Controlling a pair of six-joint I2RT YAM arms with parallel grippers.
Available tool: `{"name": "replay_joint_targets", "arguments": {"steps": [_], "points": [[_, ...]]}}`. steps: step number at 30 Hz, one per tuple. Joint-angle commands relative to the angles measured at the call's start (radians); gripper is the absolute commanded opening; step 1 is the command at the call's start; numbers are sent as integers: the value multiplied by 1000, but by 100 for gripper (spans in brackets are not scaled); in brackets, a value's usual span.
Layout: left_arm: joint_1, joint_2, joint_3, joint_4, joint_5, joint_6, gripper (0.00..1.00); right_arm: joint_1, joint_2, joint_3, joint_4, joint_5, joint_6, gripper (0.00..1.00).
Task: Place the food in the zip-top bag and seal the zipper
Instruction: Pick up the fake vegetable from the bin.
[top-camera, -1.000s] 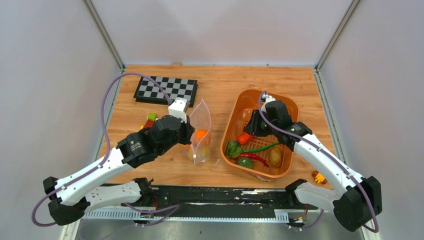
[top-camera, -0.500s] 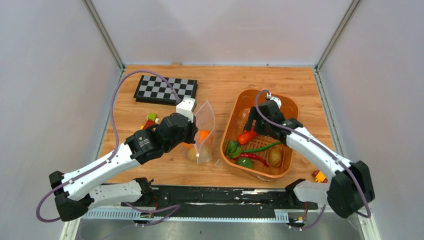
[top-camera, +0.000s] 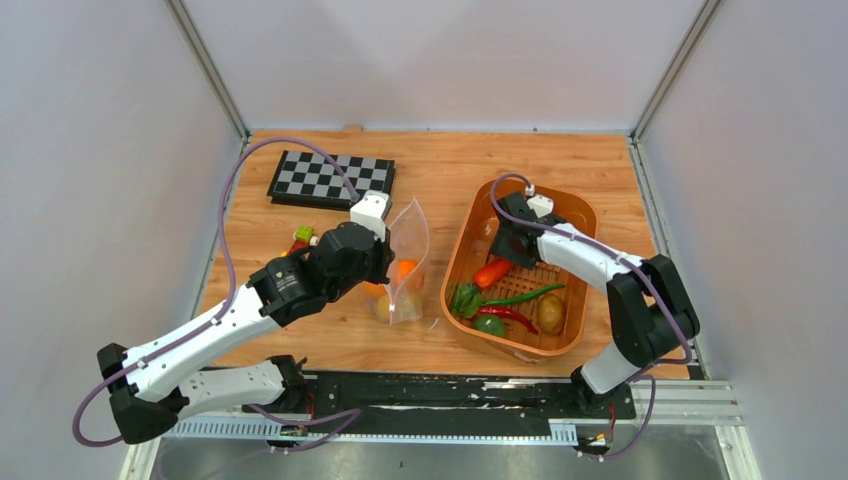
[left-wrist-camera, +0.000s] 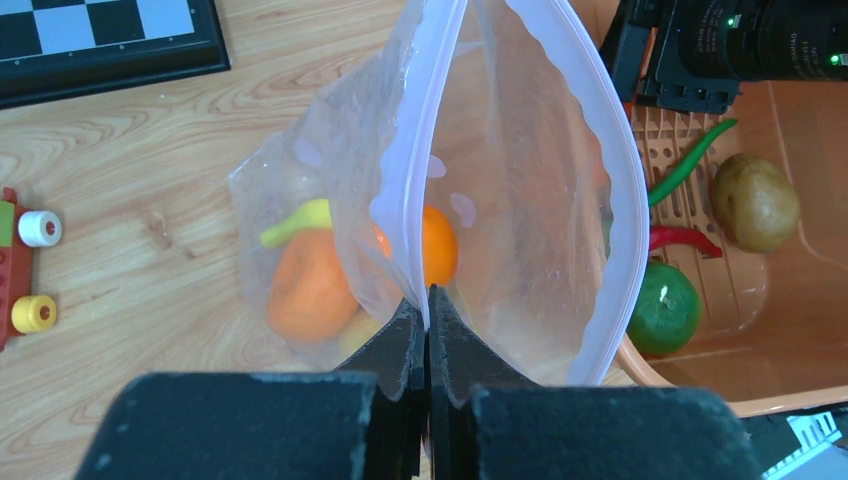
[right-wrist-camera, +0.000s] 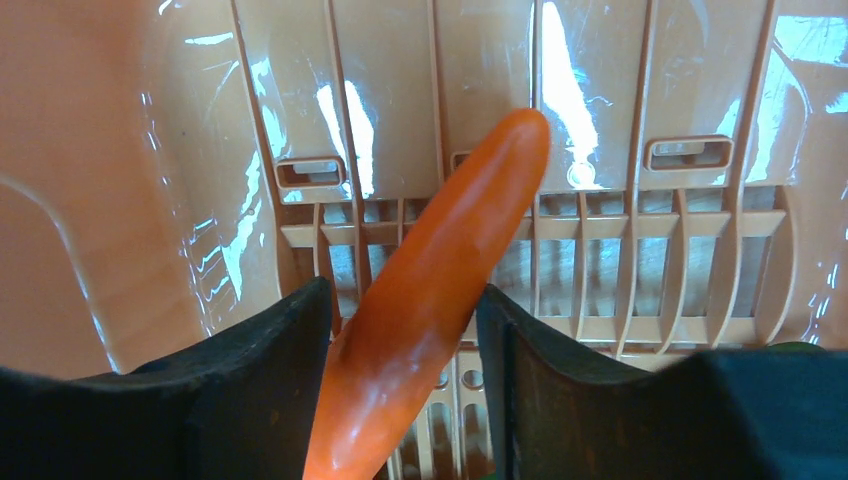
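The clear zip-top bag (top-camera: 405, 262) (left-wrist-camera: 520, 190) stands upright with its mouth spread wide. My left gripper (top-camera: 385, 264) (left-wrist-camera: 427, 300) is shut on its near rim, right on the pale zipper (left-wrist-camera: 425, 130) strip. Two orange balls (left-wrist-camera: 305, 285) and a yellow piece (left-wrist-camera: 300, 217) lie inside the bag. My right gripper (top-camera: 501, 260) (right-wrist-camera: 403, 300) reaches down into the orange basket (top-camera: 575, 205). Its fingers are starting to close around the orange carrot (right-wrist-camera: 440, 260) (top-camera: 493, 272), which slants across the basket floor.
Also in the basket are a potato (top-camera: 550, 312), a green pepper (top-camera: 490, 324), a red chilli (top-camera: 507, 314) and a long green chilli (top-camera: 527, 295). A chessboard (top-camera: 332, 178) lies at the back left. Small block toys (top-camera: 300, 240) sit left of the bag.
My right gripper has shifted toward the basket's left side, widened, then started to close around the carrot. The left gripper and bag moved slightly back, then held.
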Motion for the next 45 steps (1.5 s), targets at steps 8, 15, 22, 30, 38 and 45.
{"name": "replay_joint_targets", "arguments": {"steps": [8, 15, 22, 30, 38, 45], "points": [[4, -8, 46, 37, 21, -6, 0, -12, -68, -68, 53, -52, -50, 33], [4, -35, 24, 36, 15, -31, 0, -13, -242, -63, 78, -102, -137, 5], [4, -53, 11, 47, 30, -42, 0, -11, -424, -26, 48, -175, -180, 0], [4, -42, 16, 78, 109, -39, 0, 4, -671, -67, 251, -352, -215, 0], [4, -16, 21, 102, 171, -42, 0, 108, -700, 40, 320, -362, -308, 0], [5, 32, 46, 113, 248, -54, 0, 267, -690, 115, 478, -234, -415, 0]]}}
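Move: The carrot with the leafy top is already between the right hand's open fingers, its middle about 1 cm back, 1 cm left and 1 cm lower. At much that height, the green chili is about 8 cm back and 3 right, the red chili 12 back and 1 left, and the potato 11 back and 8 right. The bag mouth is some 7 cm back, 20 left and 15 up. From the left hand the carrot is about 9 cm ahead, 22 right and 20 lower. The carrot gets pinched around its middle as the right fingers close, then is lifted straight out of the bin: the right hand climbs nearly 30 cm, drifting left towards the bag and somewhat back, its fingers tilting up by some 45 degrees and swinging counter-clockwise. The left hand keeps its pinch on the bag's rim and shifts about 3 cm right, turning slightly clockwise. ##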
